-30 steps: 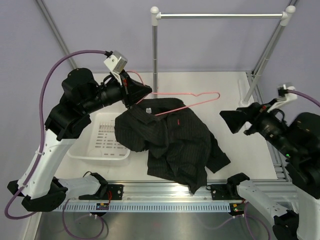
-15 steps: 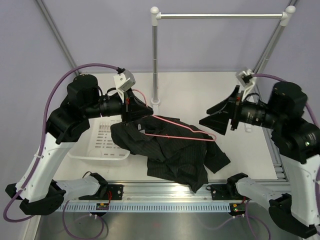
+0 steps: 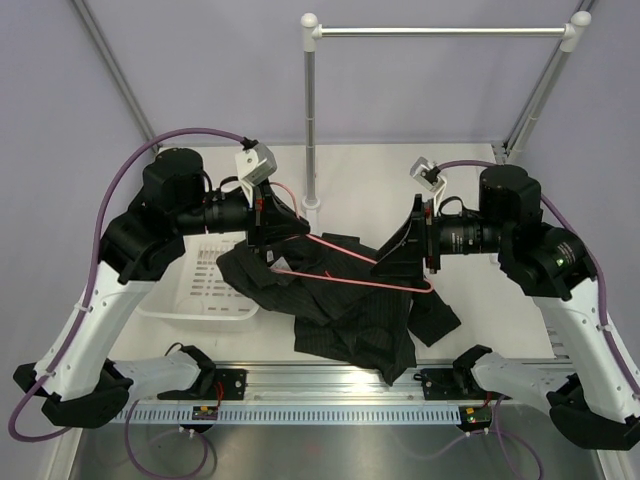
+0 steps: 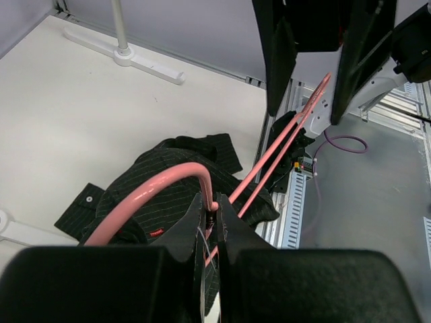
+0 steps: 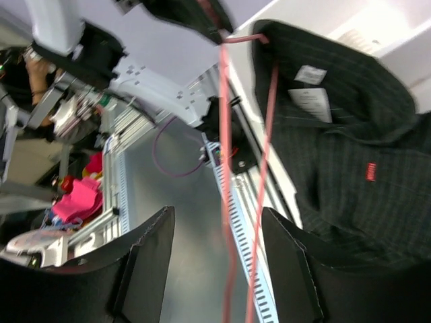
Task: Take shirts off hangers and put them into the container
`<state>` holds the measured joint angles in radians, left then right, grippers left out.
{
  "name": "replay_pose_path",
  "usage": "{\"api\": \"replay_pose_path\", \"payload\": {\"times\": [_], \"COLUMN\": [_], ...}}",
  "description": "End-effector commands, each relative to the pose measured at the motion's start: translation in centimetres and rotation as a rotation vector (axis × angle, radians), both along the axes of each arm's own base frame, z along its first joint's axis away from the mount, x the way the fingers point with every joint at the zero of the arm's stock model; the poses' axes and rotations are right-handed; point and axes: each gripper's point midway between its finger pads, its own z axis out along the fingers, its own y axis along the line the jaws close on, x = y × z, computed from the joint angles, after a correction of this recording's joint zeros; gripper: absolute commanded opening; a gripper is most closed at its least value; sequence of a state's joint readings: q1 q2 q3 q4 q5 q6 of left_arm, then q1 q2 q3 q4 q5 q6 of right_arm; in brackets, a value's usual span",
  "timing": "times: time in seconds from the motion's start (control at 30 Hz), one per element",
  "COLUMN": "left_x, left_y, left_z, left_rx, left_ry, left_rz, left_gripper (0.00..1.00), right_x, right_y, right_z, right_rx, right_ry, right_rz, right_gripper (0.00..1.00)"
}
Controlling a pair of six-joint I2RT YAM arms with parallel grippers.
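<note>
My left gripper (image 3: 272, 226) (image 4: 214, 200) is shut on the pink hanger (image 3: 340, 250) (image 4: 151, 195) just below its hook. The hanger slants down to the right over the black shirt (image 3: 345, 305) (image 4: 168, 171), which lies crumpled on the table. The shirt's white label and red mark show in the right wrist view (image 5: 337, 134). My right gripper (image 3: 395, 262) (image 5: 215, 215) is open, and the hanger's (image 5: 225, 202) far end passes between its fingers (image 5: 148, 262) without touching them. The white container (image 3: 160, 300) stands left of the shirt, under my left arm.
A metal rail (image 3: 440, 31) on two posts crosses the back of the table, and its left post (image 3: 311, 120) stands just behind the hanger. The slotted aluminium strip (image 3: 330, 412) runs along the table's near edge.
My right arm has swung in from the right, and its jaws now straddle the hanger's far end and have narrowed. My left gripper has lowered the hanger towards the shirt.
</note>
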<state>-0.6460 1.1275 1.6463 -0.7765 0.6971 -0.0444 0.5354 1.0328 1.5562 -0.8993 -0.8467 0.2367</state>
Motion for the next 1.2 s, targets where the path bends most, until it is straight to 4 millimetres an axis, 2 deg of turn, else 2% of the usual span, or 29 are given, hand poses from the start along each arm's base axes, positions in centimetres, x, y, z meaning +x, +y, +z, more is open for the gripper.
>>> {"api": "replay_pose_path", "payload": {"times": [0.0, 0.23, 0.33, 0.37, 0.47, 0.5, 0.53, 0.57, 0.6, 0.67, 0.7, 0.73, 0.77, 0.8, 0.83, 0.9, 0.93, 1.0, 1.1, 1.13, 1.17], "left_x": [0.1, -0.1, -0.5, -0.7, -1.1, -0.8, -0.7, -0.3, 0.0, 0.6, 2.2, 2.2, 2.7, 4.1, 3.5, 3.9, 3.6, 4.3, 5.0, 5.3, 5.4], "left_y": [-0.3, -0.3, -0.1, 0.0, 0.3, 0.5, 0.6, 0.8, 1.3, 2.0, 3.1, 4.2, 5.3, 6.9, 8.1, 10.1, 10.8, 12.1, 12.5, 12.5, 12.5], "left_z": [0.8, 0.9, 1.2, 1.3, 1.4, 1.4, 1.3, 1.0, 1.2, 1.0, 1.1, 1.7, 1.9, 1.7, 2.5, 2.6, 2.0, 0.9, -2.8, -5.0, -6.2], "left_rx": [-0.025, -0.030, -0.042, -0.044, -0.056, -0.056, -0.056, -0.049, -0.052, -0.058, -0.056, -0.071, -0.074, -0.068, -0.094, -0.103, -0.084, -0.048, 0.068, 0.120, 0.131], "left_ry": [-0.029, -0.028, -0.033, -0.035, -0.040, -0.042, -0.044, -0.040, -0.049, -0.049, -0.067, -0.094, -0.106, -0.113, -0.146, -0.151, -0.137, -0.084, 0.024, 0.062, 0.094], "left_rz": [-0.019, -0.024, -0.028, -0.031, -0.031, -0.006, 0.011, 0.039, 0.086, 0.156, 0.279, 0.334, 0.404, 0.533, 0.567, 0.680, 0.700, 0.798, 0.858, 0.868, 0.884], "left_gripper": [0.00, 0.00, 0.00, 0.00, 0.01, 0.14, 0.23, 0.42, 0.53, 0.71, 0.76, 0.82, 0.92, 0.96, 0.97, 0.99, 0.99, 0.99, 0.99, 0.99, 0.99], "right_x": [-1.2, -0.9, -0.5, -0.2, 0.2, 0.5, 0.8, 0.9, 1.0, 1.3, 1.3, 1.6, 1.6, 1.6, 1.8, 2.0, 1.8, 1.8, 1.3, 1.2, 1.0], "right_y": [1.5, 4.0, 4.3, 4.4, 4.3, 4.3, 4.0, 3.9, 3.8, 3.2, 3.1, 2.8, 2.5, 2.4, 2.2, 2.0, 1.9, 1.8, 1.5, 1.2, 1.1], "right_z": [0.4, -1.3, -1.8, -2.0, -2.1, -2.2, -2.0, -2.1, -1.8, -1.5, -1.4, -1.3, -1.2, -1.2, -1.5, -1.4, -1.2, -1.0, -0.2, 0.0, 0.4], "right_rx": [0.019, -0.032, -0.037, -0.040, -0.036, -0.035, -0.032, -0.033, -0.026, -0.024, -0.022, -0.023, -0.027, -0.031, -0.043, -0.048, -0.042, -0.035, -0.013, -0.009, -0.002], "right_ry": [-0.076, -0.069, -0.073, -0.074, -0.094, -0.082, -0.091, -0.093, -0.087, -0.091, -0.083, -0.087, -0.080, -0.075, -0.068, -0.067, -0.071, -0.068, -0.072, -0.076, -0.081], "right_rz": [0.102, 0.113, 0.100, 0.091, 0.044, 0.020, -0.012, -0.026, -0.043, -0.091, -0.107, -0.136, -0.151, -0.160, -0.176, -0.196, -0.190, -0.199, -0.202, -0.206, -0.206], "right_gripper": [0.62, 0.51, 0.26, 0.00, 0.00, 0.00, 0.00, 0.00, 0.00, 0.00, 0.00, 0.00, 0.00, 0.00, 0.00, 0.00, 0.00, 0.00, 0.00, 0.00, 0.00]}}
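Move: To the right hand's left, about 4 cm over and 3 cm lower, runs the hanger's free arm, its wire already between the open fingers; the shirt's middle lies some 10 cm left, 3 cm back and 18 cm below. The left hand pinches the hanger's neck, with that free arm about 12 cm right and 4 cm back, the collar 5 cm left and 6 cm back, 5 cm lower, and the container roughly 24 cm left, 2 cm ahead, 20 cm below. Reaching about 4 cm left and 3 cm down along the hanger's free arm, the right hand shuts and pinches the wire, then keeps hold while easing 2 cm right and forward. The left hand holds still until that grip is made, then opens wide, lets go of the neck and backs off 11 cm left and slightly forward, turning about 40 degrees counter-clockwise. ##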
